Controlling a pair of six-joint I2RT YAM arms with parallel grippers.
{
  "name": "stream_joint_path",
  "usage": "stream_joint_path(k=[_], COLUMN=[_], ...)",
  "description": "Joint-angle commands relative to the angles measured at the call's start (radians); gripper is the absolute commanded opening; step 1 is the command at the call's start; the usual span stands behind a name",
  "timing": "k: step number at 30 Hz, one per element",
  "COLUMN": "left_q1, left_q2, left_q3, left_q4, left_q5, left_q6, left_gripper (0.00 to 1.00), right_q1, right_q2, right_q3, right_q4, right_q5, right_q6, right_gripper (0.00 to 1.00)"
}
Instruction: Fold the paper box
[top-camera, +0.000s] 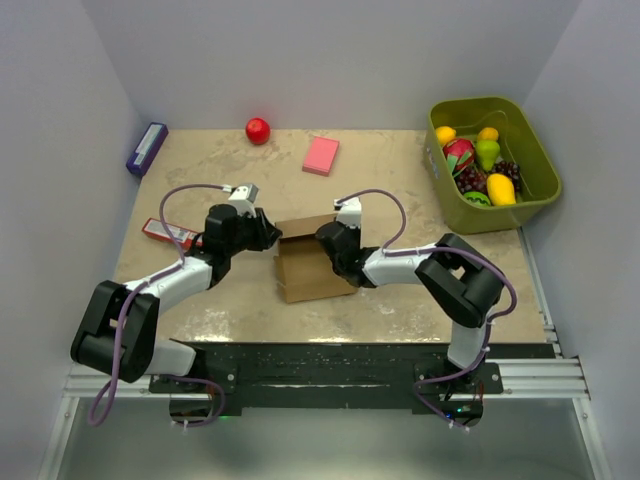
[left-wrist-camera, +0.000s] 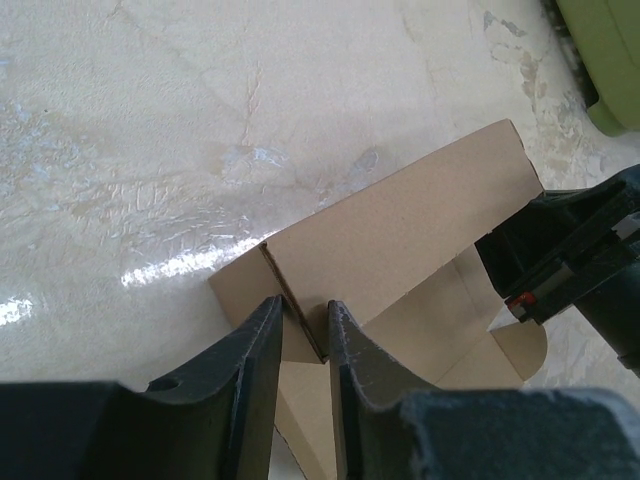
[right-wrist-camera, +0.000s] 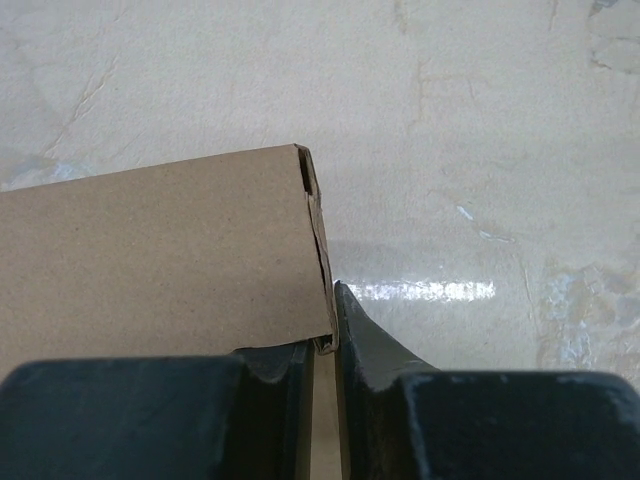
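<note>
The paper box (top-camera: 305, 268) is plain brown cardboard, partly raised, at the table's middle. My left gripper (top-camera: 272, 238) is at its back left corner. In the left wrist view the left gripper (left-wrist-camera: 300, 305) straddles a standing wall of the box (left-wrist-camera: 400, 220); the wall's corner edge slants across the narrow gap and touches both fingers. My right gripper (top-camera: 325, 240) is at the box's back right corner. In the right wrist view the right gripper (right-wrist-camera: 325, 335) is nearly closed, pinching the end edge of a box wall (right-wrist-camera: 150, 250).
A green bin (top-camera: 540, 150) of toy fruit stands at the back right. A pink flat block (top-camera: 321, 155) and a red ball (top-camera: 258, 130) lie near the back edge. A purple case (top-camera: 147, 148) is back left, and a red flat packet (top-camera: 165, 232) lies left of the left arm.
</note>
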Motion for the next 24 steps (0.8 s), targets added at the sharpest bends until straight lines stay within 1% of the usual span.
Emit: stream_joint_path(k=[1,5,9,11,12,13,14,15,16,17,18,20,21,24], left_q1=[-0.007,-0.007,-0.007,-0.007,-0.007,-0.007,-0.007,-0.007,-0.007,-0.007,-0.007,-0.007,-0.007,-0.007], left_q2=[0.013,0.011,0.017,0.017,0.017,0.014,0.013,0.011,0.007,0.005,0.004,-0.001,-0.004,-0.013], left_q3=[-0.032,-0.026,0.009,0.029,0.037,0.049,0.055,0.062,0.074,0.081,0.088,0.101,0.105,0.111], left_q4=[0.001,0.002,-0.034,-0.043,-0.051,-0.055,-0.058,-0.066,-0.071,-0.075,-0.084,-0.094,-0.1,-0.107], left_q5=[0.041,0.048,0.038,0.035,0.034,0.034,0.032,0.031,0.031,0.026,0.025,0.02,0.015,0.006], left_q6=[-0.013,-0.013,-0.005,-0.001,0.001,0.004,0.005,0.005,0.008,0.01,0.012,0.016,0.018,0.025], left_gripper=[0.29,0.29,0.31,0.31,0.33,0.35,0.36,0.4,0.42,0.44,0.49,0.54,0.59,0.67], right_q1=[-0.006,-0.006,-0.006,-0.005,-0.006,-0.006,-0.006,-0.006,-0.006,-0.005,-0.006,-0.005,-0.006,-0.006], right_q2=[0.057,0.055,0.0,-0.026,-0.053,-0.066,-0.077,-0.089,-0.113,-0.127,-0.142,-0.19,-0.207,-0.294], right_q3=[-0.001,0.001,-0.008,-0.016,-0.019,-0.022,-0.025,-0.028,-0.033,-0.047,-0.056,-0.086,-0.097,-0.143], right_q4=[-0.17,-0.155,-0.141,-0.146,-0.147,-0.152,-0.161,-0.17,-0.176,-0.182,-0.188,-0.201,-0.204,-0.208], right_q5=[0.118,0.061,0.007,-0.005,-0.022,-0.035,-0.04,-0.06,-0.069,-0.077,-0.088,-0.112,-0.123,-0.167], right_q6=[0.122,0.12,0.094,0.081,0.076,0.059,0.059,0.058,0.053,0.053,0.056,0.058,0.053,0.041], right_gripper=[0.0,0.0,0.0,0.03,0.09,0.24,0.34,0.43,0.54,0.58,0.61,0.68,0.7,0.75])
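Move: The right fingers are already closed on the right corner of the paper box's far wall, which sits right at the hand point. The left fingers are partly open around the wall's left corner, about 1 cm ahead of that hand; that corner lies some 12 cm left and 2 cm back from the right hand. From the right hand, the box floor's middle is about 7 cm back, 5 left and 4 lower, and the pink block roughly 16 cm ahead, 4 left and 5 lower. Backing off after first holding still at the wall's right corner, the right hand opens its fingers wide and draws back about 4 cm and 2 cm to the right, its fingers tipping slightly down as they let go of the cardboard. The left hand stays in place at the left corner and spreads its partly open fingers to about twice their gap, coming free of the wall. ##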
